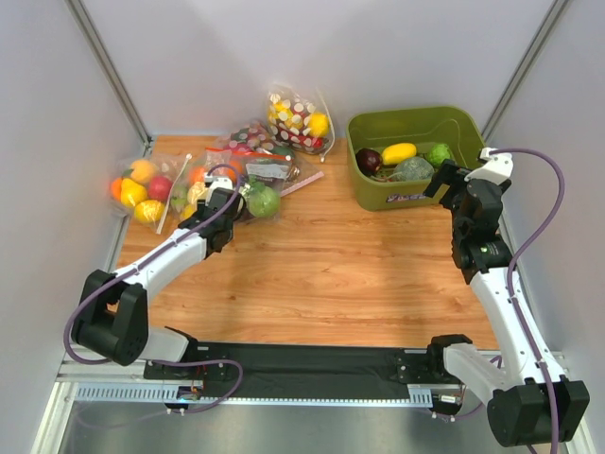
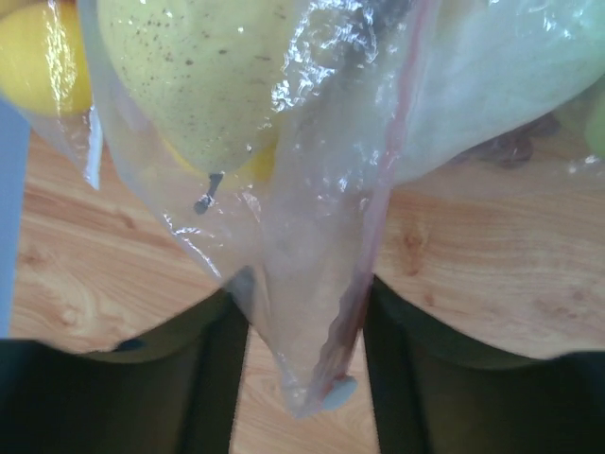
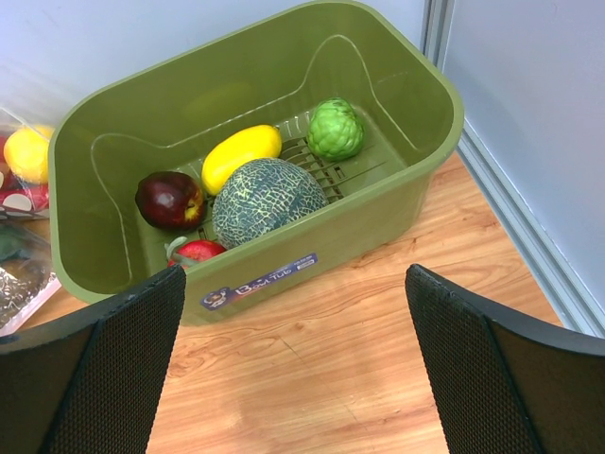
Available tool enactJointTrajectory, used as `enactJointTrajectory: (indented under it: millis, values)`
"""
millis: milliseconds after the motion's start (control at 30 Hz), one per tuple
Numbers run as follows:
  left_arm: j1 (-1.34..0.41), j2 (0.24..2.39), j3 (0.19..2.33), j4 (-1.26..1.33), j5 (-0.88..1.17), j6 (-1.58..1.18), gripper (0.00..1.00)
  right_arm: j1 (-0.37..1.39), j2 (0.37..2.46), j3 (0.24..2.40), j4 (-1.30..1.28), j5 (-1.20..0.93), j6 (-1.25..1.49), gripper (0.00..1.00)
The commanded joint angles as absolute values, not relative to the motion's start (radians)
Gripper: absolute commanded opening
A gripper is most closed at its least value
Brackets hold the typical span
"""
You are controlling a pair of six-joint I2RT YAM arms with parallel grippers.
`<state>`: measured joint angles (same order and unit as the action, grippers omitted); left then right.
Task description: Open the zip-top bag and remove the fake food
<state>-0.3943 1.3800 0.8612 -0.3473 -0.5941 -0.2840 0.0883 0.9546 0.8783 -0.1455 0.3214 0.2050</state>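
Observation:
The clear zip-top bag [image 1: 248, 192] lies at the back left of the table, holding the fake food: a green fruit [image 1: 264, 200], plus orange and yellow ones. My left gripper [image 1: 223, 204] is at its near edge. In the left wrist view a corner of the bag [image 2: 312, 284], with its pale pink zip strip [image 2: 383, 199] and slider [image 2: 337, 392], hangs between my left gripper's [image 2: 301, 295] open fingers, with wood showing beside it. A speckled yellow-green fruit [image 2: 194, 76] shows through the plastic. My right gripper [image 1: 440, 181] [image 3: 293, 284] stands open and empty before the tub.
A green tub [image 1: 416, 117] [image 3: 378, 213] at the back right holds a melon [image 3: 265, 199], a yellow fruit and others. Another clear bag of fruit [image 1: 140, 187] lies far left. A polka-dotted bag [image 1: 298, 118] and a bag of dark items [image 1: 253, 142] sit behind.

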Motion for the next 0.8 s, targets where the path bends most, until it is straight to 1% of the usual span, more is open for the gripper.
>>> enactJointTrajectory:
  millis: [0, 33, 100, 133, 167, 333, 433, 533, 567, 667, 767]
  values:
    - [-0.400, 1.381, 0.862, -0.302, -0.586, -0.255, 0.46, 0.087, 0.939, 0.923, -0.155, 0.310, 0.193, 1.00]
    - [-0.400, 1.382, 0.864, -0.308, -0.587, -0.247, 0.29, 0.087, 0.939, 0.922, -0.155, 0.310, 0.193, 1.00]
    - [-0.400, 1.381, 0.871, -0.327, -0.592, -0.248, 0.14, 0.087, 0.937, 0.922, -0.155, 0.305, 0.193, 1.00]
    - [-0.400, 1.370, 0.874, -0.353, -0.595, -0.250, 0.03, 0.087, 0.937, 0.920, -0.156, 0.304, 0.195, 1.00]
    - [-0.400, 1.361, 0.877, -0.363, -0.600, -0.255, 0.00, 0.087, 0.937, 0.922, -0.158, 0.304, 0.193, 1.00]
    - [-0.400, 1.237, 0.914, -0.475, -0.578, -0.267, 0.00, 0.089, 0.936, 0.923, -0.160, 0.290, 0.199, 1.00]
    - [-0.400, 1.152, 0.969, -0.549, -0.523, -0.244, 0.00, 0.087, 0.936, 0.928, -0.164, 0.275, 0.201, 1.00]
    - [-0.400, 1.117, 1.058, -0.648, -0.419, -0.195, 0.00, 0.087, 0.933, 0.933, -0.167, 0.259, 0.201, 1.00]
    - [-0.400, 1.112, 1.083, -0.676, -0.357, -0.183, 0.00, 0.089, 0.931, 0.936, -0.167, 0.250, 0.201, 0.99]
    - [-0.405, 1.101, 1.172, -0.747, -0.211, -0.101, 0.00, 0.089, 0.924, 0.939, -0.166, 0.189, 0.189, 0.99]
    - [-0.408, 1.071, 1.201, -0.765, -0.056, -0.037, 0.00, 0.087, 0.913, 0.942, -0.155, 0.094, 0.169, 0.98]
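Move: Between the left hand's half-open fingers already lies the near corner of the zip-top bag with the cream fruit; the bag's middle is some 7 cm ahead, 4 cm left and about 2 cm below. The lemon-and-apple bag sits roughly 7 cm ahead and 14 cm left, the green-ball bag 6 cm ahead and 7 cm right, both around 4 cm lower. From the right hand, the cream-fruit bag is about 52 cm left, 5 cm ahead and 20 cm below. Closing its fingers fully on the bag's near corner beside the zip, the left hand holds its place, then lifts the pinched plastic about 13 cm while easing some 3 cm back and, late on, 4 cm right. The wrist turns clockwise by roughly 20 degrees as it rises. The empty right hand starts to drift left by 2 cm, still wide open. ##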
